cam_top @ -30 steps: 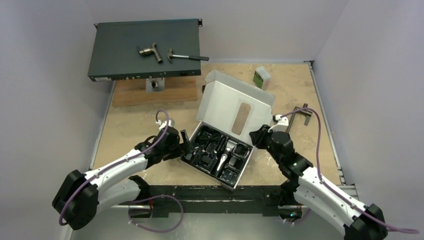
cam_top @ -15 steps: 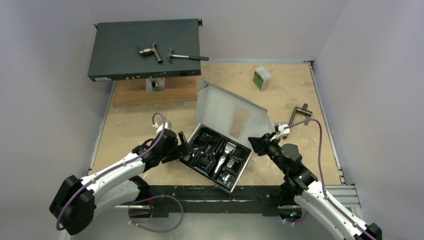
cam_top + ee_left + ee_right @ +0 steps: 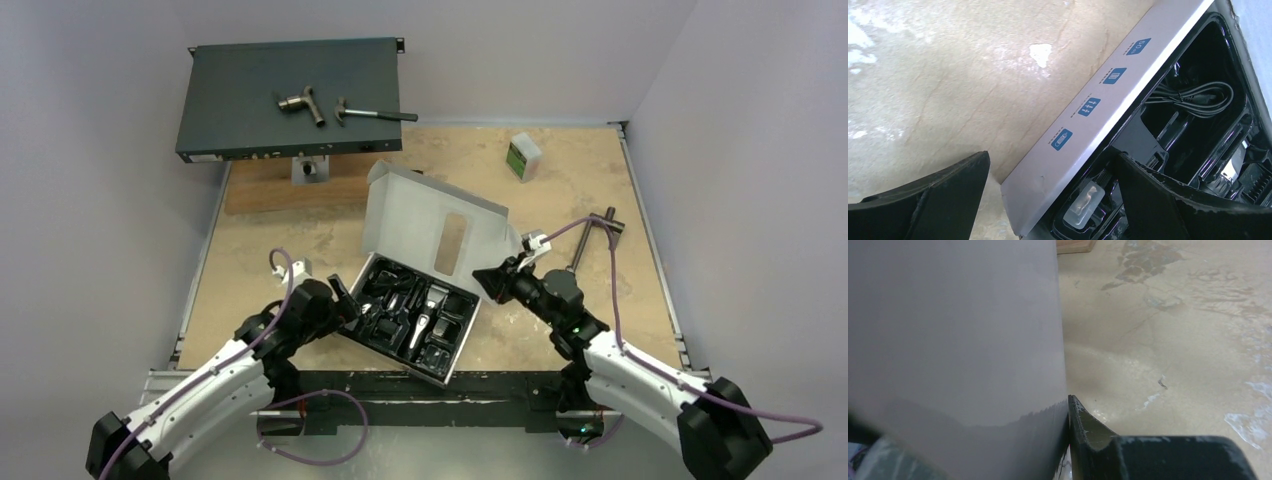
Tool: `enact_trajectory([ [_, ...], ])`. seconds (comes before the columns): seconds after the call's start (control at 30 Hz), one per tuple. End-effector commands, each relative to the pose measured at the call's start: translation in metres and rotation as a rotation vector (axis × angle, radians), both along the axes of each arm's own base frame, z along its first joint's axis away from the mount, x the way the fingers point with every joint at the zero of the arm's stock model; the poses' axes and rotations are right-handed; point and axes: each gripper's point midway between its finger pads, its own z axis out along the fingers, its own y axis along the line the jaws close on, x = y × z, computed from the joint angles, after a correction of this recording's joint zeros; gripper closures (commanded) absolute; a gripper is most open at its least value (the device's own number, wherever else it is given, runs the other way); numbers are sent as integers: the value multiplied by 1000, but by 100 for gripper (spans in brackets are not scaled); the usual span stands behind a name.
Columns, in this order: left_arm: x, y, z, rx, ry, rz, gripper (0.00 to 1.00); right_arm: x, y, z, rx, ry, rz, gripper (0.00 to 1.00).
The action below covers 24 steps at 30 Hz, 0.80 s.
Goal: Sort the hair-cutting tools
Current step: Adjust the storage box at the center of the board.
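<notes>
An open grey box point(image 3: 352, 335) holds a black tray with the hair-cutting tools: a black-and-silver clipper point(image 3: 420, 322) and black comb attachments point(image 3: 385, 300). Its lid point(image 3: 435, 225) stands up behind it. My left gripper point(image 3: 345, 300) is open and straddles the box's left wall point(image 3: 1083, 107), with one finger outside over the table and the other inside the tray beside a coiled cable point(image 3: 1193, 95) and a small clear bottle point(image 3: 1085, 202). My right gripper point(image 3: 490, 283) is at the lid's lower right edge. One of its fingers point(image 3: 1088, 432) lies flat against the grey lid point(image 3: 953, 330), which hides the other.
A dark rack unit point(image 3: 240, 70) at the back left carries a hammer point(image 3: 375, 114) and a pipe fitting point(image 3: 302, 102), above a wooden block point(image 3: 310, 182). A small green-and-white box point(image 3: 523, 156) stands at the back right. A T-shaped metal handle point(image 3: 592, 235) lies right of the lid.
The box and its lid have slid left and toward the near edge. My left arm drew back with it, and my right gripper followed leftward while narrowing onto the lid.
</notes>
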Motion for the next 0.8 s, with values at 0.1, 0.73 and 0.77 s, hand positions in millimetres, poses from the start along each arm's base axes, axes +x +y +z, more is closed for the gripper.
enact_trajectory([
  [0.1,-8,16,-3,-32,-14,114,0,6,48,69,131,-195,191,100],
  [0.73,-31,80,-2,2,4,504,0,60,165,53,100,-153,383,100],
  [0.77,-32,82,-1,-5,-3,520,0,62,171,51,99,-147,392,100],
])
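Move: The storage box lies skewed, its middle some 13 cm to the left hand's right, about level fore-and-aft and 2 cm lower; that hand's open fingers already straddle the left wall. From the right hand, already pinching the lid's right side, the box's middle is about 14 cm left, 8 cm back and 10 cm below, and the raised lid's middle about 9 cm left and 10 cm farther out. The green-labelled tub stands 26 cm ahead of the right hand and 9 cm right. With its fingers still wide open astride the left wall, the inner one hooking it from inside the tray, the left hand drags the storage box's near-left corner about 8 cm left and slightly back, turning some 25 degrees counter-clockwise as it goes. The right hand keeps its pinch on the lid and carries it left and forward, gathering speed over about 14 cm and turning some 10 degrees counter-clockwise, so that both hands swing the box round together. ##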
